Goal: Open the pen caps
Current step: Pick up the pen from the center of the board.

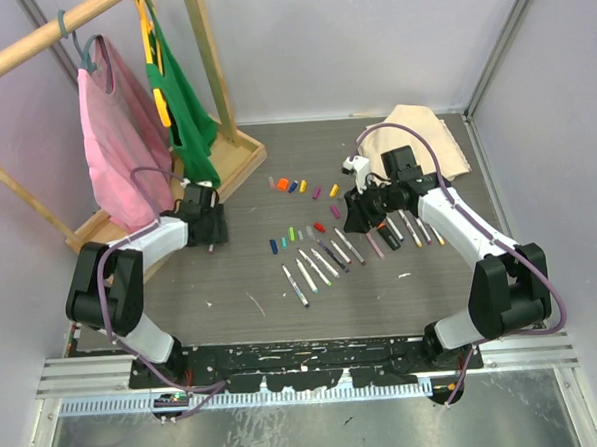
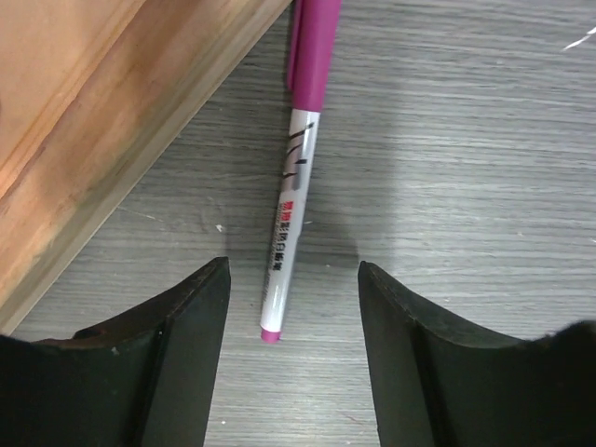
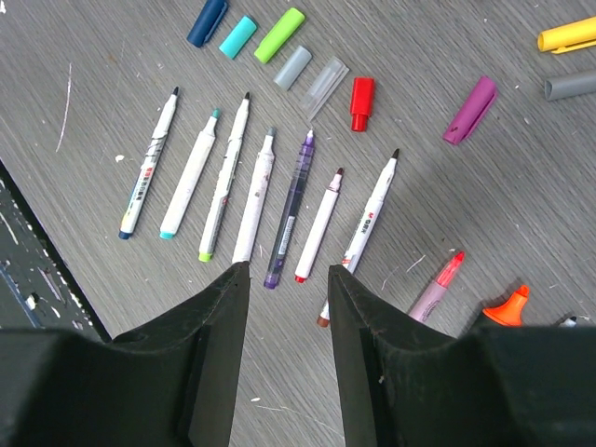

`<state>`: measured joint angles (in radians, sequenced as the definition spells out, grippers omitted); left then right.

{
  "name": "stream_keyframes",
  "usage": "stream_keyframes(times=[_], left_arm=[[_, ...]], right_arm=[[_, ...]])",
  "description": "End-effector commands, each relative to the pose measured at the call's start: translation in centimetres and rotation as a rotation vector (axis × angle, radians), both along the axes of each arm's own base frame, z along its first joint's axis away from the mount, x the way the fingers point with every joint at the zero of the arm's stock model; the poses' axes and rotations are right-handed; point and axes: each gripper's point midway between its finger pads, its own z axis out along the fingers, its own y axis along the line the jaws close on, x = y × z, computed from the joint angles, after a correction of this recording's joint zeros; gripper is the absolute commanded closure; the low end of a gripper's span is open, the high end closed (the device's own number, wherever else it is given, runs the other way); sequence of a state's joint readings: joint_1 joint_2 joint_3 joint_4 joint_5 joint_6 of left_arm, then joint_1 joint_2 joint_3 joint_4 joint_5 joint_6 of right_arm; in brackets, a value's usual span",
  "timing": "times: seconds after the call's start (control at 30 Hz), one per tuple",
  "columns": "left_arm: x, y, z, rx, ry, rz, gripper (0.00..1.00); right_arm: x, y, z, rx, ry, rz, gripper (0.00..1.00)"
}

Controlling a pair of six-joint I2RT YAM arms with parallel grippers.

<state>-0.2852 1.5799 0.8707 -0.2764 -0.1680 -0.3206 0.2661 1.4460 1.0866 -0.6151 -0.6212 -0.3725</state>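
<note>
A white-barrelled pen (image 2: 287, 233) lies on the grey table beside a wooden base, its magenta pen cap (image 2: 312, 56) still fitted. My left gripper (image 2: 293, 270) hovers over the pen's tail end, open, with one finger on each side and touching nothing. My right gripper (image 3: 289, 270) is open and empty above a row of several uncapped pens (image 3: 256, 191). Loose pen caps lie beyond them: dark blue (image 3: 206, 20), green (image 3: 278, 34), red (image 3: 361, 102), purple (image 3: 470, 110) and yellow (image 3: 566, 35). From above, the left gripper (image 1: 211, 236) is at the left and the right gripper (image 1: 358, 215) at the right.
A wooden clothes rack base (image 1: 237, 157) stands at the back left, with a pink garment (image 1: 120, 153) and a green one (image 1: 182, 99) hanging from it. A beige cloth (image 1: 429, 137) lies at the back right. More pens (image 1: 414, 227) lie under the right arm.
</note>
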Motion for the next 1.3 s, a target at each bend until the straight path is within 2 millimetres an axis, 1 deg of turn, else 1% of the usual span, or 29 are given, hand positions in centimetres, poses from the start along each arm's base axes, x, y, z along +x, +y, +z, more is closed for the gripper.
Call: stream_keyframes(times=[0.0, 0.07, 0.23, 0.3, 0.4, 0.57, 0.67, 0.8, 0.97, 1.1, 1.2, 1.27], left_arm=[[1.0, -0.9, 0.4, -0.077, 0.021, -0.025, 0.44], [1.0, -0.9, 0.2, -0.083, 0.034, -0.021, 0.46], [1.1, -0.5, -0.5, -0.084, 0.077, 0.003, 0.58], [1.0, -0.5, -0.9, -0.083, 0.096, 0.008, 0.59], [1.0, -0.5, -1.2, -0.082, 0.115, 0.014, 0.65], [0.9, -0.6, -1.4, -0.086, 0.124, 0.021, 0.82], [0.7, -0.8, -1.6, -0.103, 0.131, 0.014, 0.9], [0.4, -1.7, -1.5, -0.154, 0.122, -0.002, 1.0], [0.1, -3.0, 0.5, -0.232, 0.044, -0.02, 1.0], [-0.2, -4.3, 2.9, -0.295, -0.045, -0.047, 1.0], [-0.7, -5.9, 4.7, -0.378, -0.111, -0.081, 1.0], [-0.8, -7.2, 6.3, -0.457, -0.172, -0.111, 1.0]], right_arm=[[0.8, 0.5, 2.5, 0.037, -0.076, 0.026, 0.55], [0.8, 0.5, 2.5, 0.038, -0.076, 0.026, 0.55], [0.8, 0.6, 2.6, 0.04, -0.076, 0.027, 0.55], [0.8, 0.6, 2.6, 0.041, -0.077, 0.028, 0.55], [0.8, 0.6, 2.7, 0.042, -0.078, 0.028, 0.55], [0.7, 0.6, 2.7, 0.047, -0.077, 0.031, 0.55], [0.6, 0.7, 2.9, 0.053, -0.081, 0.035, 0.55], [0.4, 0.8, 3.1, 0.064, -0.083, 0.042, 0.55], [0.1, 1.1, 3.5, 0.085, -0.082, 0.058, 0.55], [-0.2, 1.4, 3.8, 0.105, -0.083, 0.072, 0.55], [-0.5, 1.5, 4.2, 0.119, -0.088, 0.08, 0.55], [-0.7, 1.7, 4.4, 0.131, -0.091, 0.089, 0.55]])
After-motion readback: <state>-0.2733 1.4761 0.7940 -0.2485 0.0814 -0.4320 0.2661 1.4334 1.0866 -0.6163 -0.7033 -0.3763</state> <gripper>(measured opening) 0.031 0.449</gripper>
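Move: The magenta-capped pen lies between my left hand's open fingers, pointing forward; its middle is about 3 cm ahead, level sideways and 1 cm below. The wooden rack's nearest edge runs some 6 cm to the left. The navy cap sits about 16 cm to the right and 4 cm back, the nearest uncapped pen 21 cm right and 15 cm back. From my right hand the magenta-capped pen is roughly 35 cm left, level fore and aft, 12 cm lower. I sink my left hand the last centimetre or so over the white barrel and ease about 1 cm forward while shutting my fingers, pinching the pen on its barrel behind the cap. Then I draw it back and to the right, away from the rack, about 3.5 cm each way, rising some 2.5 cm late on and rolling the hand's left side down about 15 degrees. ##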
